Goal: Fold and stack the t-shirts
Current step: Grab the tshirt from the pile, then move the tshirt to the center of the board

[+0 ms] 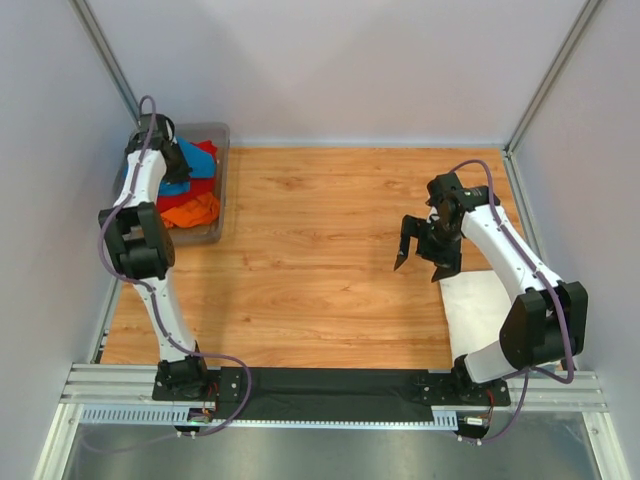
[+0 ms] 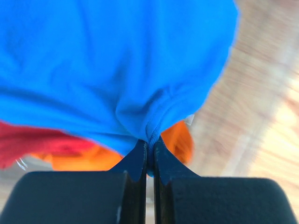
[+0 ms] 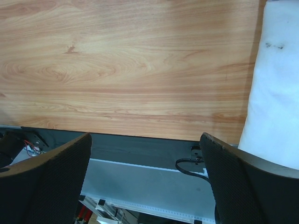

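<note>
My left gripper (image 1: 172, 168) reaches into the tub at the far left and is shut on a fold of the bright blue t-shirt (image 1: 196, 160). In the left wrist view the jaws (image 2: 150, 145) pinch a bunched edge of the blue t-shirt (image 2: 107, 65), which hangs over the red t-shirt (image 2: 32, 142) and the orange t-shirt (image 2: 180, 140). From above, the red t-shirt (image 1: 206, 148) and the orange t-shirt (image 1: 192, 211) lie in the tub. A folded white t-shirt (image 1: 482, 305) lies flat at the near right, also in the right wrist view (image 3: 275, 93). My right gripper (image 1: 420, 263) hovers open and holds nothing (image 3: 145, 137).
The grey see-through plastic tub (image 1: 221, 190) stands at the table's far left corner against the wall. The wooden table (image 1: 320, 260) is bordered by walls left, back and right. A black strip and metal rail (image 1: 330, 385) run along the near edge.
</note>
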Robot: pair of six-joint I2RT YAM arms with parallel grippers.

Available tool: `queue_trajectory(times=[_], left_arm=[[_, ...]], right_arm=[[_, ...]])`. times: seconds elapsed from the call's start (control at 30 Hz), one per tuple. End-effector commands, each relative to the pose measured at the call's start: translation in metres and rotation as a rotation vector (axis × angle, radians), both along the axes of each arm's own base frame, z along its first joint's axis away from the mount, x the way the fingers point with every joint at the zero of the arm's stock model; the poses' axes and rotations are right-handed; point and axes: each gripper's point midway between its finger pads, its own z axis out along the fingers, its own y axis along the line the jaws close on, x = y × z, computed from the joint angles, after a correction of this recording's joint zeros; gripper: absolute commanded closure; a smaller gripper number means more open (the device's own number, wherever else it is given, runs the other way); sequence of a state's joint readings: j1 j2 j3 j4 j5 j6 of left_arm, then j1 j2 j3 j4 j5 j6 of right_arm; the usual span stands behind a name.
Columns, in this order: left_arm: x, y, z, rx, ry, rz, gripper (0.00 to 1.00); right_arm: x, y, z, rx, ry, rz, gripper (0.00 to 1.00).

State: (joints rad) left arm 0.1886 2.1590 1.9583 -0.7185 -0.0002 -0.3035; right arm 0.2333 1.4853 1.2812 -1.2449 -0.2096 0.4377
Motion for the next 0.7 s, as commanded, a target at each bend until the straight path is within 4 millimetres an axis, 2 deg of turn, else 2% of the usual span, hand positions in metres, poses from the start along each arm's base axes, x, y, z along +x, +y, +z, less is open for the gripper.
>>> queue_trajectory(times=[0.0,0.03,0.07,0.1,0.13,0.17,0.2,0.23,0.27,0.3,0.33,0.37,0.43,0.47,0.53,0.57,0.6,0.67], left_arm=[[-0.011,-0.041,0.111,-0.13,-0.237,-0.099,1.0],[-0.015,-0.052,0.129,-0.162,-0.287,-0.14,1.0],[-0.022,-0.065,0.172,-0.17,-0.399,-0.185,1.0],[-0.03,-0.088,0.185,-0.209,-0.43,-0.248,1.0],[-0.037,-0.102,0.205,-0.224,-0.477,-0.288,1.0],[-0.052,-0.117,0.24,-0.222,-0.555,-0.331,1.0],[-0.063,-0.132,0.263,-0.226,-0.598,-0.381,1.0],[-0.076,-0.158,0.282,-0.228,-0.63,-0.443,1.0],[-0.1,-0.167,0.32,-0.207,-0.708,-0.482,1.0],[-0.115,-0.173,0.34,-0.203,-0.75,-0.515,1.0],[-0.134,-0.193,0.359,-0.214,-0.787,-0.575,1.0],[-0.163,-0.198,0.393,-0.218,-0.87,-0.602,1.0],[-0.2,-0.209,0.423,-0.255,-0.957,-0.657,1.0],[-0.232,-0.214,0.445,-0.292,-1.03,-0.671,1.0],[-0.27,-0.224,0.457,-0.367,-1.072,-0.722,1.0],[-0.281,-0.229,0.454,-0.427,-1.047,-0.724,1.0],[-0.289,-0.235,0.446,-0.456,-1.013,-0.742,1.0],[-0.298,-0.249,0.4,-0.487,-0.877,-0.769,1.0]], right_arm=[[0.011,0.006,0.021,0.035,-0.089,0.029,0.0],[0.011,0.007,0.022,0.041,-0.095,0.032,0.0],[0.013,0.007,0.023,0.047,-0.104,0.033,0.0],[0.014,0.008,0.025,0.05,-0.112,0.036,0.0],[0.013,0.007,0.026,0.05,-0.123,0.039,0.0],[0.014,0.008,0.025,0.054,-0.128,0.041,0.0],[0.014,0.009,0.025,0.057,-0.132,0.04,0.0],[0.014,0.01,0.026,0.064,-0.134,0.04,0.0],[0.015,0.012,0.028,0.078,-0.141,0.045,0.01],[0.015,0.014,0.031,0.085,-0.147,0.051,0.01],[0.014,0.017,0.035,0.091,-0.155,0.059,0.02],[0.017,0.019,0.041,0.096,-0.176,0.066,0.02],[0.016,0.023,0.049,0.101,-0.204,0.086,0.02],[0.018,0.024,0.053,0.104,-0.219,0.089,0.02],[0.017,0.029,0.063,0.114,-0.246,0.11,0.02],[0.016,0.031,0.066,0.115,-0.255,0.117,0.02],[0.013,0.036,0.071,0.123,-0.279,0.14,0.01],[0.01,0.041,0.08,0.14,-0.333,0.172,0.01]])
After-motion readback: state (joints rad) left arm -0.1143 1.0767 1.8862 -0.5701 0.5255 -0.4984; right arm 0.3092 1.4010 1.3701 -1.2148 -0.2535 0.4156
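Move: The blue t-shirt is already pinched in the left hand's shut fingers, most of it bunched about 2 cm ahead, 3 cm left and 4 cm below. The red shirt lies some 5 cm beneath that hand, 1 cm nearer the base; the orange one sits about 8 cm back, 1 cm right and 6 cm down. The open table's middle is roughly 18 cm back and 30 cm right. From the right hand, the blue shirt lies about 33 cm ahead and 55 cm left. The blue t-shirt, still pinched, is whipped up out of the bin by the left hand, rising about 45 cm, fast, while going some 30 cm back and 20 cm left. The wrist swings the fingers up from steeply down to roughly level and turns them clockwise towards the right arm. The empty, open right hand lifts slightly and drifts left. ##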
